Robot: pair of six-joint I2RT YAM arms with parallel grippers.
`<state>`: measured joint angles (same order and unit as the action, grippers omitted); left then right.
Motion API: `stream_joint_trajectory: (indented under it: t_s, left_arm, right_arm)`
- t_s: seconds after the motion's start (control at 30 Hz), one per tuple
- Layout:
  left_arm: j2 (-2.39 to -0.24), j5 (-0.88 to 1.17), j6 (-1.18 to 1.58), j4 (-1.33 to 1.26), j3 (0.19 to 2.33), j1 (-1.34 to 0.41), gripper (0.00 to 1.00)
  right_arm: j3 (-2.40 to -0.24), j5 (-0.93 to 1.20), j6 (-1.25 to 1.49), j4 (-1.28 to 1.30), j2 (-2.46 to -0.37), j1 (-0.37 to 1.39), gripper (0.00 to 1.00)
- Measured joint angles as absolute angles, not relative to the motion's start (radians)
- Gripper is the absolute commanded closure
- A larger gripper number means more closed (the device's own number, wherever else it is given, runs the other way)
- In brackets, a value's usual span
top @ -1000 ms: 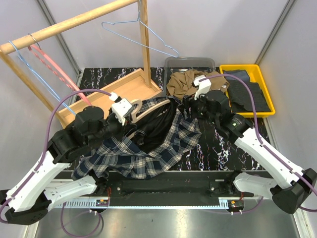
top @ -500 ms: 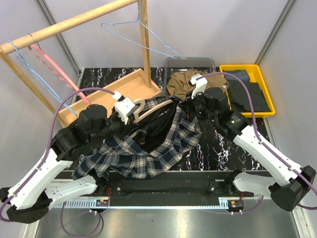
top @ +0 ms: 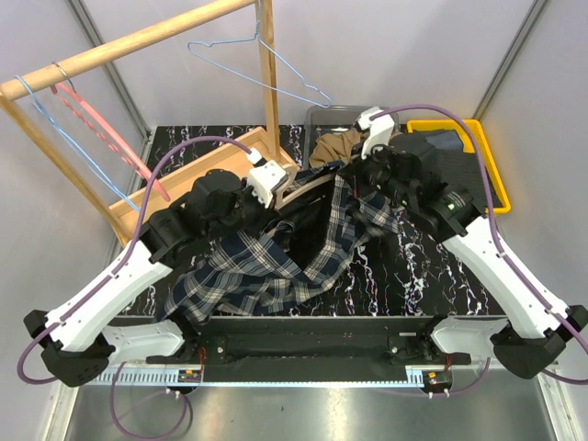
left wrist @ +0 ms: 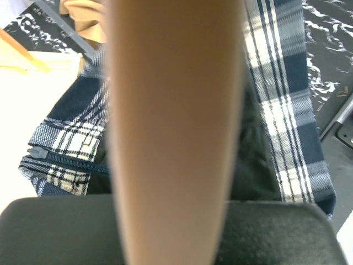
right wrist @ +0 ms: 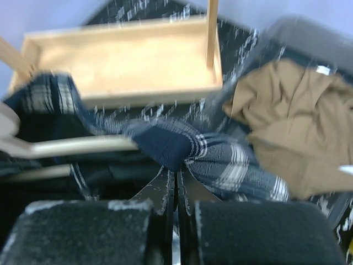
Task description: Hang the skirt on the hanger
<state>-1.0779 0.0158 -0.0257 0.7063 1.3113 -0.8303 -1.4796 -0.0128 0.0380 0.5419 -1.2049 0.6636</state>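
The tan-brown skirt (top: 333,152) lies crumpled in the grey bin at the back; it also shows in the right wrist view (right wrist: 298,121). No gripper touches it. The light-blue wire hanger (top: 250,75) hangs on the rack's upright post, above and behind both arms. My left gripper (top: 276,186) is shut on a thick pale wooden hanger (left wrist: 176,132) that sits inside the dark plaid shirt (top: 257,266). My right gripper (right wrist: 177,176) is shut on a fold of that plaid shirt (right wrist: 220,154) and holds it up off the table, just in front of the skirt.
A wooden rack with a tray base (top: 197,175) and a sloping rail (top: 119,46) stands at the back left. A pink hanger (top: 92,119) and another blue wire hanger (top: 55,129) hang on the rail. A yellow tray (top: 496,161) holds dark grey cloth.
Both grippers have moved up and toward the back, lifting the wooden hanger and the plaid shirt. The left arm has swung right, and the shirt now hangs stretched between the grippers.
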Motion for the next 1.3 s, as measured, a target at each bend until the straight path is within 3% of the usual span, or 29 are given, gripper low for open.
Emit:
stream_joint_trajectory:
  t_s: [0.53, 0.63, 0.67, 0.8, 0.9, 1.07, 1.3]
  left_arm:
    - [-1.134, 0.008, -0.072, 0.771, 1.402, -0.838, 1.00]
    - [-1.122, 0.015, -0.082, 0.776, 1.403, -0.839, 1.00]
    - [-1.115, 0.015, -0.083, 0.777, 1.403, -0.839, 1.00]
    - [-1.058, 0.014, -0.090, 0.777, 1.396, -0.835, 1.00]
    - [-0.994, 0.033, -0.107, 0.775, 1.379, -0.832, 1.00]
    - [-0.908, 0.139, -0.144, 0.783, 1.355, -0.830, 1.00]
    - [-0.903, 0.314, -0.189, 0.824, 1.351, -0.830, 1.00]
  right_arm:
    - [-1.409, 0.350, -0.106, 0.764, -1.158, 0.665, 0.97]
    - [-1.409, 0.332, -0.122, 0.796, -1.156, 0.665, 0.67]
    - [-1.409, 0.334, -0.131, 0.809, -1.156, 0.665, 0.42]
    - [-1.410, 0.365, -0.170, 0.849, -1.114, 0.670, 0.14]
    - [-1.412, 0.387, -0.203, 0.846, -1.037, 0.672, 0.07]
    - [-1.452, 0.477, -0.286, 0.787, -0.933, 0.672, 0.06]
    - [-1.567, 0.686, -0.395, 0.776, -1.037, 0.675, 0.05]
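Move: The right hand pinches the skirt's waistband; the hanger's free end, hidden under that cloth, sits only about 2 cm ahead, 1 cm left and 4 cm below. The hanger's neck is some 17 cm to this hand's left and 4 cm nearer the base, slightly lower. The brown cloth lies about 22 cm ahead, 6 cm right and 22 cm down. From the left hand, gripping the hanger at its neck, the pinched waistband is roughly 18 cm right, 6 cm ahead, slightly higher. Down about 5 cm, then back some 7 cm while turning counter-clockwise, the right hand brings the still-pinched waistband over the hanger's free end, opens wide to let go, and backs off farther, rising and turning on. The left hand keeps the hanger gripped, nearly still at first, then draws it back and up, turning clockwise. ##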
